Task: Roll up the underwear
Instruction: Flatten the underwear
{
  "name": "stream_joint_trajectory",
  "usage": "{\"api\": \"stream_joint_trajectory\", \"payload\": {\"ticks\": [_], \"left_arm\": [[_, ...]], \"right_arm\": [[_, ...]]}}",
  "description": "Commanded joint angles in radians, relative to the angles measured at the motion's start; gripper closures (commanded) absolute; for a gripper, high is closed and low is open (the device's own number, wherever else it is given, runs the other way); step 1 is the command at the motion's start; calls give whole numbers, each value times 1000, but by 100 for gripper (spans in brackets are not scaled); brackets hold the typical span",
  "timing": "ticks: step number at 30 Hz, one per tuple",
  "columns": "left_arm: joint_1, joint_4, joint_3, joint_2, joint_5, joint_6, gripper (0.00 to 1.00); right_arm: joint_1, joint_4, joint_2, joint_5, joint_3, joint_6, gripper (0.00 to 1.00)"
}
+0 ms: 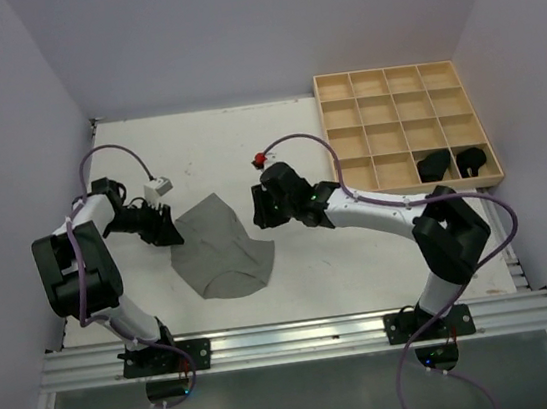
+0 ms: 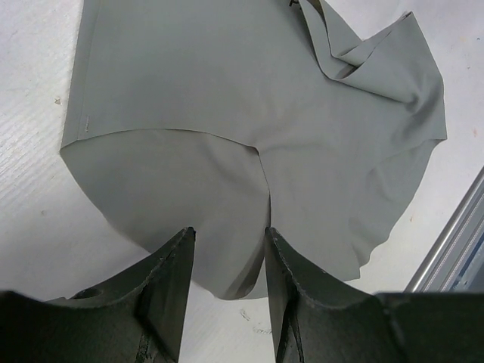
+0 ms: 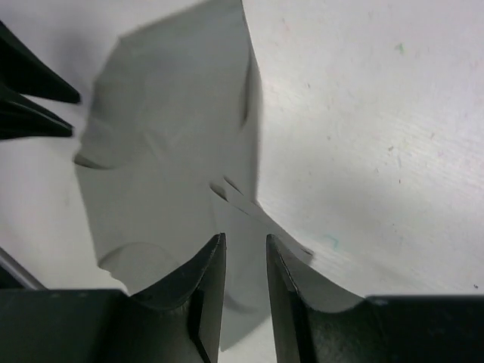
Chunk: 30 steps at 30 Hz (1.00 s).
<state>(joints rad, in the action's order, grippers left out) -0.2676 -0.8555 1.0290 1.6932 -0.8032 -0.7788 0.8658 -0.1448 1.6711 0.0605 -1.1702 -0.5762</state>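
A plain grey underwear (image 1: pixel 222 254) lies spread on the white table, with a loose fold at one corner. My left gripper (image 1: pixel 168 230) stands at its left edge. In the left wrist view the left gripper (image 2: pixel 228 231) is open, its jaws astride the hem of the underwear (image 2: pixel 249 91) without pinching it. My right gripper (image 1: pixel 257 210) is at the cloth's upper right edge. In the right wrist view it (image 3: pixel 246 238) is open too, and its jaws are empty above the table. Two black rolled underwear (image 1: pixel 435 164) (image 1: pixel 472 160) sit in tray compartments.
The wooden grid tray (image 1: pixel 385 70) stands at the back right of the table. A metal rail (image 1: pixel 301 337) runs along the near edge by the arm bases. White walls close in on the left, back and right.
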Motion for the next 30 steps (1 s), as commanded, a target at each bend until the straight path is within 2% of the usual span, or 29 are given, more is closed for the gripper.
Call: {"api": "stream_joint_trajectory", "payload": {"ticks": [1,17,20,23,24,28,30], "left_arm": [[10,7,-6,-1,-30,-14,55],[34,87,-40,23,58,49,53],[36,96,-41,31,68,55,53],[38,105,-46,37,84,61,53],[38,110,-47,40,87,62,53],[42,121,-55,49,107,81,54],[42,125,-58,59,117,92,54]], "right_arm": [[10,-119,70,-50,7,79,67],[22,-180,223,-28,-8,127,67],[24,-167,223,-27,6,121,77],[24,-164,196,-21,27,96,96],[24,-161,181,-16,35,88,100],[24,-168,76,42,95,6,100],[24,-167,0,82,151,-86,100]]}}
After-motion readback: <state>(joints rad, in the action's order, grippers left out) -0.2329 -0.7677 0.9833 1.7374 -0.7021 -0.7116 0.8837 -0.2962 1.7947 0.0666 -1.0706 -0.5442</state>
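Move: The right hand's aim, the right corner of the grey underwear, lies about 4 cm back, 3 cm to its right and 12 cm below. The underwear's far corner is some 8 cm ahead and 9 cm left of that hand, its near edge about 16 cm back and 8 cm left. From the left hand, the underwear's left edge is about 1 cm back, 1 cm right and 4 cm below. The right hand drops about 11 cm, easing a few centimetres back and right while its fingers tilt some 20 degrees steeper, pinches shut on the underwear's right corner, then draws it outward, right and back, about 2 cm along the table. Meanwhile the left hand, fingers still half open, sinks about 3 cm over the left edge without closing. ##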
